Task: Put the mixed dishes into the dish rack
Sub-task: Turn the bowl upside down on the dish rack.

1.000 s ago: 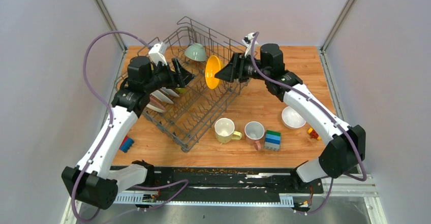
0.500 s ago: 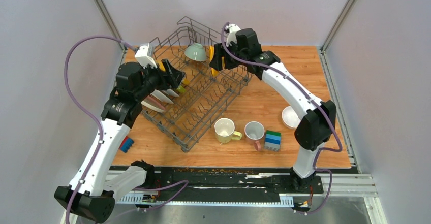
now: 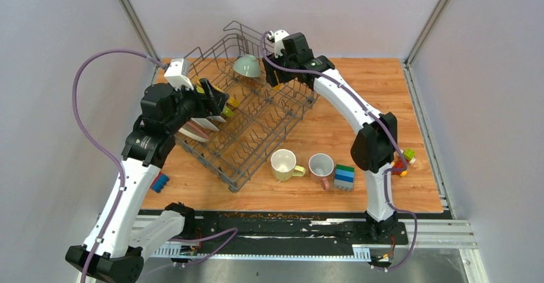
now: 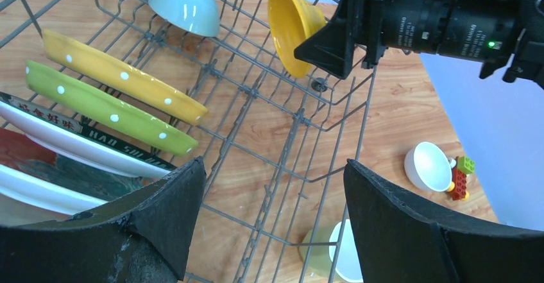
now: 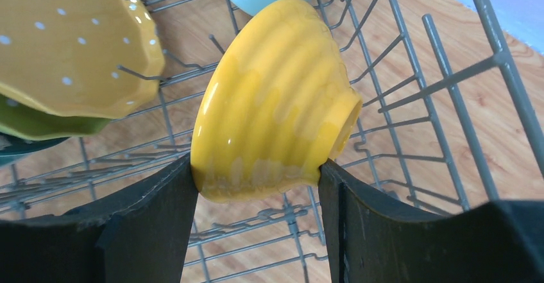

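Note:
The dish rack (image 3: 253, 138) lies slantwise on the table's left half. Several plates (image 3: 202, 126) stand on edge at its left end: a yellow dotted plate (image 4: 122, 77), a green one (image 4: 109, 106) and a patterned-rim one (image 4: 70, 138). A pale green bowl (image 3: 247, 67) rests at the far end. My right gripper (image 5: 256, 161) is shut on the yellow-orange bowl (image 5: 276, 97), holding it over the rack beside the green bowl. My left gripper (image 4: 274, 164) hovers open over the rack next to the plates, nothing between its fingers. A pale yellow mug (image 3: 283, 164) and a pink-handled mug (image 3: 321, 166) stand near the front.
Stacked green-blue toy blocks (image 3: 344, 176) sit right of the mugs. A white bowl (image 4: 428, 165) and small toy bricks (image 3: 404, 161) lie on the right, near my right arm's elbow. A blue-red block (image 3: 159, 181) lies at the table's front left.
My right arm has carried the yellow-orange bowl to the rack's far end, beside the green bowl. My left gripper has drawn back to the left and opened wider.

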`<state>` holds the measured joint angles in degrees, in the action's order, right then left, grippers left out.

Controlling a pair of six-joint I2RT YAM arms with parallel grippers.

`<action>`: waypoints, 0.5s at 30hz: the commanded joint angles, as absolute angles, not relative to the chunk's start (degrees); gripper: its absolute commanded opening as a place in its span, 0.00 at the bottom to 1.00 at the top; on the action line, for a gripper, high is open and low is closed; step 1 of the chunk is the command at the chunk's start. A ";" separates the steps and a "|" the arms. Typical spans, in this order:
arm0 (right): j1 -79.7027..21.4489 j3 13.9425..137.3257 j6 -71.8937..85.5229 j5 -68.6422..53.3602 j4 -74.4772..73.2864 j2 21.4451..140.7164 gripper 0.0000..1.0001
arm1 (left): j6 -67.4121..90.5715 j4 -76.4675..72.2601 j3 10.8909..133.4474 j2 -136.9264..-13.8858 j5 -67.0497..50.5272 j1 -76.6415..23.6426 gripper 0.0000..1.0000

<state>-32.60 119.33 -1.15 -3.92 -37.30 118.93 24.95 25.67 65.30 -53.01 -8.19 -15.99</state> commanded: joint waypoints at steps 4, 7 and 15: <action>-33.05 126.16 -9.31 -1.37 -35.42 123.77 0.21 | 23.13 25.62 65.53 -51.34 -7.21 -15.73 0.86; -33.26 127.15 -12.37 -0.75 -35.44 125.98 0.21 | 23.07 25.64 65.36 -51.18 -7.29 -15.73 0.86; -35.70 128.72 -23.12 10.49 -33.72 131.97 0.21 | 23.61 24.94 64.06 -51.59 -7.93 -15.74 0.86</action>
<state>-34.06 125.36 -15.62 3.60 -37.17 129.99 24.12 25.96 64.51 -52.03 -7.81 -15.99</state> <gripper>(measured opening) 0.646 0.859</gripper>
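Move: Below the right hand, which already holds the yellow bowl by its wall, the free spot on the rack lies some 7 cm ahead, about 1 cm left and roughly 13 cm down. The upturned green bowl stands about 12 cm ahead, 10 cm left and 11 cm lower; the yellow dotted plate is some 2 cm ahead, 18 cm left and 12 cm below. From the idle left hand the free spot is about 24 cm ahead, 15 cm right and 24 cm down. Sinking about 6 cm into the rack's far right part, the right hand also eases some 4 cm forward, quickening its descent towards the free spot on the near right side of the green bowl. Meanwhile it rolls its left side down by about 15 degrees, turning the yellow bowl's mouth further downward; the fingers keep their pinch on the bowl's wall. ##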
